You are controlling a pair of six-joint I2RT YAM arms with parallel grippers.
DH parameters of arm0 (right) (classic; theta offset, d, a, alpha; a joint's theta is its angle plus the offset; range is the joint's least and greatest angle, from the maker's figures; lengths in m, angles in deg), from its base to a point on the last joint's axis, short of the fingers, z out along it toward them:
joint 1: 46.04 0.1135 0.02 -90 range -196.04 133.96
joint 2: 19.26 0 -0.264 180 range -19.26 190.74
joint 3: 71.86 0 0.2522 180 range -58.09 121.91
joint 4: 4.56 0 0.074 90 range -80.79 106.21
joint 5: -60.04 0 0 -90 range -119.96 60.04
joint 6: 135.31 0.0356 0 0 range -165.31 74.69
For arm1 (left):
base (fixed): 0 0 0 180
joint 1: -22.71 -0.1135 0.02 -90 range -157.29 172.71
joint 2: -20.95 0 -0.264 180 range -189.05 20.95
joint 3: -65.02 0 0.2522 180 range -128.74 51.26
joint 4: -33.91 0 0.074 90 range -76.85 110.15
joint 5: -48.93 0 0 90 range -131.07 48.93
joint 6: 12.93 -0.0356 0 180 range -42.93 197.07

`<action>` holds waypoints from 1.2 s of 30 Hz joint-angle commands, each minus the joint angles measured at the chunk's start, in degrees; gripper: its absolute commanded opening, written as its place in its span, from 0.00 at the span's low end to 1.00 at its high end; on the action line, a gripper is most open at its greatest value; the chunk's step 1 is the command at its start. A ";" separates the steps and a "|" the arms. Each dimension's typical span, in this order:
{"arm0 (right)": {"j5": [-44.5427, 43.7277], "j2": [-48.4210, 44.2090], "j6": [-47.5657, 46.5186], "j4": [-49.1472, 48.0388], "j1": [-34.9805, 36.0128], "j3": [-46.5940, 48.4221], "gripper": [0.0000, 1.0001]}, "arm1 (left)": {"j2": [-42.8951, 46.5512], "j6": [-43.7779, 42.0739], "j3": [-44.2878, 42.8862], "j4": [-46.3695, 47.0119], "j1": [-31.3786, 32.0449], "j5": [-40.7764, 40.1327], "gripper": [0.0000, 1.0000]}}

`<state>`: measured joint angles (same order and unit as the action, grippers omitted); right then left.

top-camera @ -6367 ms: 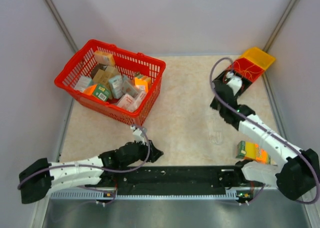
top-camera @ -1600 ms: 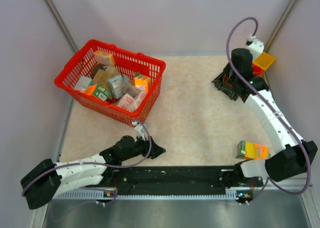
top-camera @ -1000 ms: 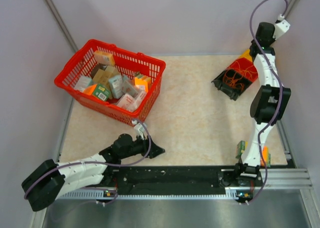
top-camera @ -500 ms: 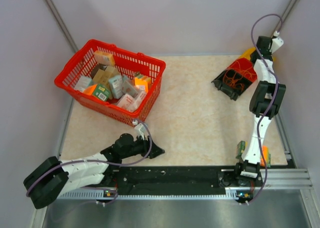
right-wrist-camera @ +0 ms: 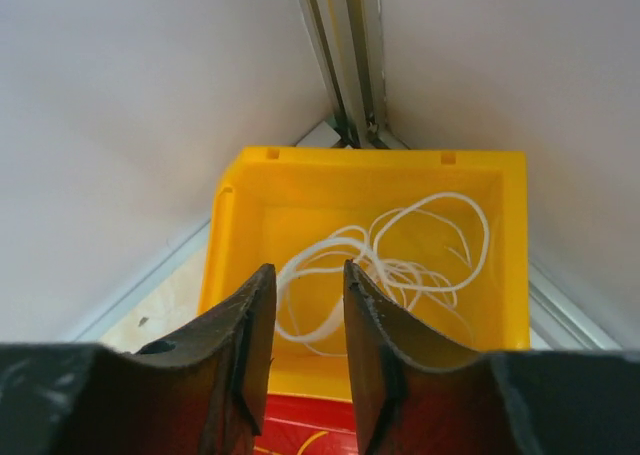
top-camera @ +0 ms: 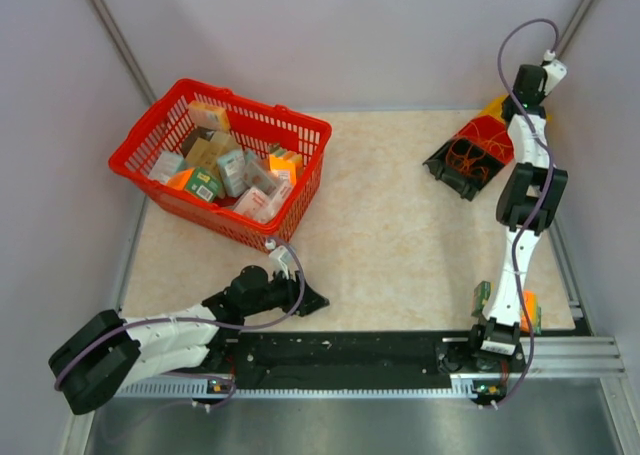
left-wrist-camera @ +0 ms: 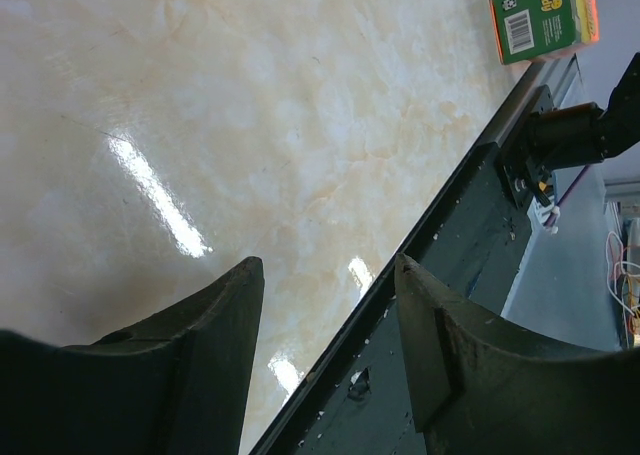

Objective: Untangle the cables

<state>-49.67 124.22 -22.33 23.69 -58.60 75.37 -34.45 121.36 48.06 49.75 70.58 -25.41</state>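
Note:
White cables (right-wrist-camera: 405,273) lie in loose loops on the floor of a yellow bin (right-wrist-camera: 370,170). My right gripper (right-wrist-camera: 306,268) hangs above that bin, jaws parted a little, nothing between them. Orange and red cables (top-camera: 468,157) sit tangled in the red bin (top-camera: 488,135) and the black bin (top-camera: 452,175) beside it. In the top view the right arm stands tall at the back right corner, its gripper (top-camera: 522,93) over the yellow bin (top-camera: 495,107). My left gripper (top-camera: 312,300) rests low by the front rail, open and empty (left-wrist-camera: 330,265).
A red basket (top-camera: 142,135) full of small boxes stands at the back left. A green and orange sponge pack (left-wrist-camera: 545,17) lies by the right arm's base. A black rail (top-camera: 350,350) runs along the table's front edge. Walls close in on three sides.
The right arm moved away from the red bin and swung back over the yellow bin, where its jaws parted. The left arm barely shifted.

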 commanded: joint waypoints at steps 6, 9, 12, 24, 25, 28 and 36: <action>1.41 -1.09 -1.63 0.46 -0.36 5.14 0.57 | -1.64 0.36 -1.90 3.62 -0.50 1.13 0.59; 0.90 -4.33 -0.13 3.26 1.30 5.22 0.60 | -1.73 0.44 -1.98 3.62 -0.51 1.13 0.59; -3.22 -9.95 -1.18 6.25 5.42 4.35 0.64 | -1.64 0.71 -1.90 3.44 -0.59 1.13 0.59; -0.16 -55.90 4.60 8.02 34.68 -49.48 0.71 | 0.90 1.94 -1.02 0.81 -0.68 -0.63 0.59; -0.16 -60.64 4.61 6.37 36.88 -56.67 0.71 | 1.34 2.02 -0.84 0.37 -0.59 -0.89 0.59; 1.58 -72.34 6.28 4.50 41.64 -75.50 0.72 | 3.18 1.50 -0.93 -2.18 -0.59 -1.77 0.59; 12.23 -97.93 10.59 13.36 42.18 -93.75 0.73 | 5.21 0.27 -1.71 -2.62 -0.68 2.34 0.60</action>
<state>-42.71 36.70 -13.94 33.91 -16.63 -18.46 -30.69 122.94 47.86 46.17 70.10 -26.26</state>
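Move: The yellow bin with the white cable in it lies just beyond the right hand, about 3 cm ahead, 4 cm to the right and 10 cm below. The red bin is some 4 cm back and 3 cm left of this hand, the black bin about 12 cm back and 11 cm left, both similarly low. From the left hand the yellow bin is some 56 cm ahead and 57 cm right, a few centimetres lower. Spread the right gripper's partly open fingers to about three-quarters above the yellow bin, almost in place. Then swing quickly back some 40 cm and left about 30 cm, away from the bins to the open table: leave leftward and rising, then draw back and sink to near the starting height, turning the hand about 45 degrees counter-clockwise and tipping the fingers down. ##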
